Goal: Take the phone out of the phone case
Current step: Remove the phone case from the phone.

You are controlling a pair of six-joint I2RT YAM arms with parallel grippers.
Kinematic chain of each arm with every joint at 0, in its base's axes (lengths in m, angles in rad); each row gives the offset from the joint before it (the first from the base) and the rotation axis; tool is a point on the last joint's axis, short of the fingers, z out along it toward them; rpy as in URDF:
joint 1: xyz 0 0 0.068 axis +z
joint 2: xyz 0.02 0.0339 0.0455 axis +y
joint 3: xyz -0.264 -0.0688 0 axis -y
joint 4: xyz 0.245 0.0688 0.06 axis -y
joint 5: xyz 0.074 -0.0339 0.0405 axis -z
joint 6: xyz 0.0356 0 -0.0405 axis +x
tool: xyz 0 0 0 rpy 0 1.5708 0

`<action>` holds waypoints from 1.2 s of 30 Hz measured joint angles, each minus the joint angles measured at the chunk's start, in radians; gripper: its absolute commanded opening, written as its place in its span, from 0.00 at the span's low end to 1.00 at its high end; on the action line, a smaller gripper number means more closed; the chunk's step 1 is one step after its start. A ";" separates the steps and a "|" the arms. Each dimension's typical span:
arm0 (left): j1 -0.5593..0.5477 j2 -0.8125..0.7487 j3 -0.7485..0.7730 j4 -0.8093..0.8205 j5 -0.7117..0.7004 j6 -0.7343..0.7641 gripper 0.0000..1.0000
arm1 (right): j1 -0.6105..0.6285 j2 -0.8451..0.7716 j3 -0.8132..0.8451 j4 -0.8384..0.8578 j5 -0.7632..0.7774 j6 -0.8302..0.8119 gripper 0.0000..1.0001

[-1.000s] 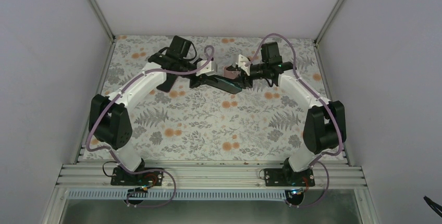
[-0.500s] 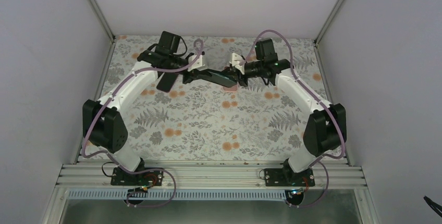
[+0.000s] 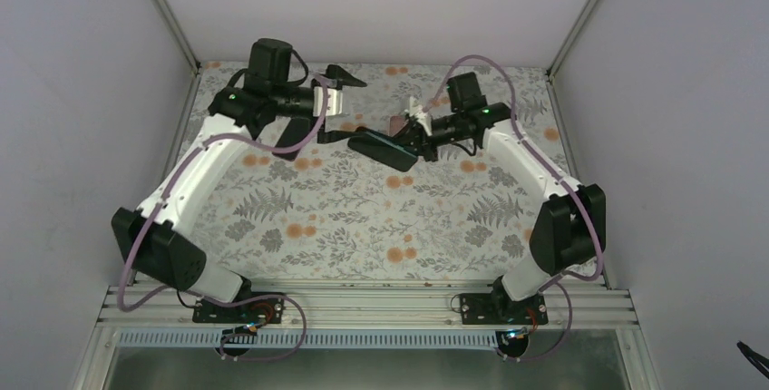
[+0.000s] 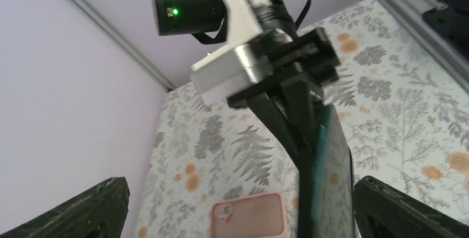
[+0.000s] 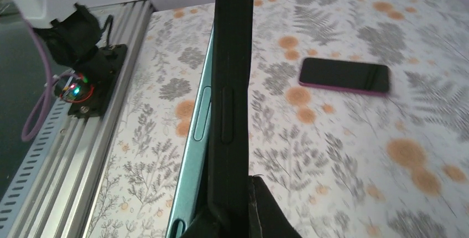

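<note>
My right gripper [image 3: 415, 141] is shut on a teal-edged phone [image 5: 193, 133] with a black cover [image 5: 232, 83] along its back, held edge-up above the table. It shows in the top view [image 3: 381, 148] and the left wrist view [image 4: 332, 182]. The pale pink phone case [image 4: 249, 216] lies flat on the table under the held phone, with its camera cut-out at one corner, and peeks out in the top view [image 3: 396, 124]. My left gripper [image 3: 354, 100] is wide open and empty, raised left of the phone. Its fingers [image 4: 99, 210] frame the pink case.
A second black phone with a magenta rim [image 5: 344, 76] lies flat on the floral table [image 3: 363, 218] at the back left, also seen in the top view [image 3: 290, 141]. White walls close the back and sides. The arm bases [image 3: 238, 304] sit on the near rail.
My left gripper has let go of the phone, opened and pulled back up and to the left. My right gripper still holds the phone, which has dropped slightly.
</note>
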 measured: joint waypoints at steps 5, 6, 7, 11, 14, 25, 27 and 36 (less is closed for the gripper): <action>-0.003 -0.138 -0.076 0.054 -0.110 -0.018 1.00 | -0.154 0.025 0.032 -0.046 -0.022 0.035 0.04; -0.011 -0.170 -0.103 0.085 -0.153 -0.029 1.00 | -0.178 0.028 0.041 -0.037 -0.013 0.062 0.04; -0.022 -0.195 -0.125 0.112 -0.193 -0.040 1.00 | -0.198 0.029 0.050 -0.019 0.007 0.101 0.04; -0.117 -0.254 -0.226 0.267 -0.428 -0.081 1.00 | -0.199 -0.007 0.060 0.112 0.127 0.274 0.03; -0.203 -0.229 -0.263 0.362 -0.608 -0.116 1.00 | -0.185 -0.079 0.062 0.224 0.235 0.396 0.03; -0.351 -0.031 -0.274 0.742 -1.000 -0.340 1.00 | -0.178 -0.144 0.209 0.406 0.565 0.665 0.03; -0.370 -0.023 -0.265 0.819 -1.023 -0.360 1.00 | -0.174 -0.137 0.209 0.405 0.626 0.706 0.03; -0.437 0.204 0.009 0.921 -1.028 -0.437 1.00 | -0.174 -0.079 0.230 0.365 0.758 0.850 0.03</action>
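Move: The phone in its dark case, held at one end by the right hand, has its middle about 6 cm left of that hand, level fore-and-aft and 3 cm lower; from the open left hand it is roughly 8 cm right, 2 cm back and 13 cm down. The pink case lies some 22 cm ahead of the right hand, 1 cm right and 24 cm below. The loose phone is about 20 cm ahead of the left hand, 17 cm left and 34 cm below. Right hand carries cased phone about 15 cm forward, up and right, turning clockwise; open left hand follows rightward. ##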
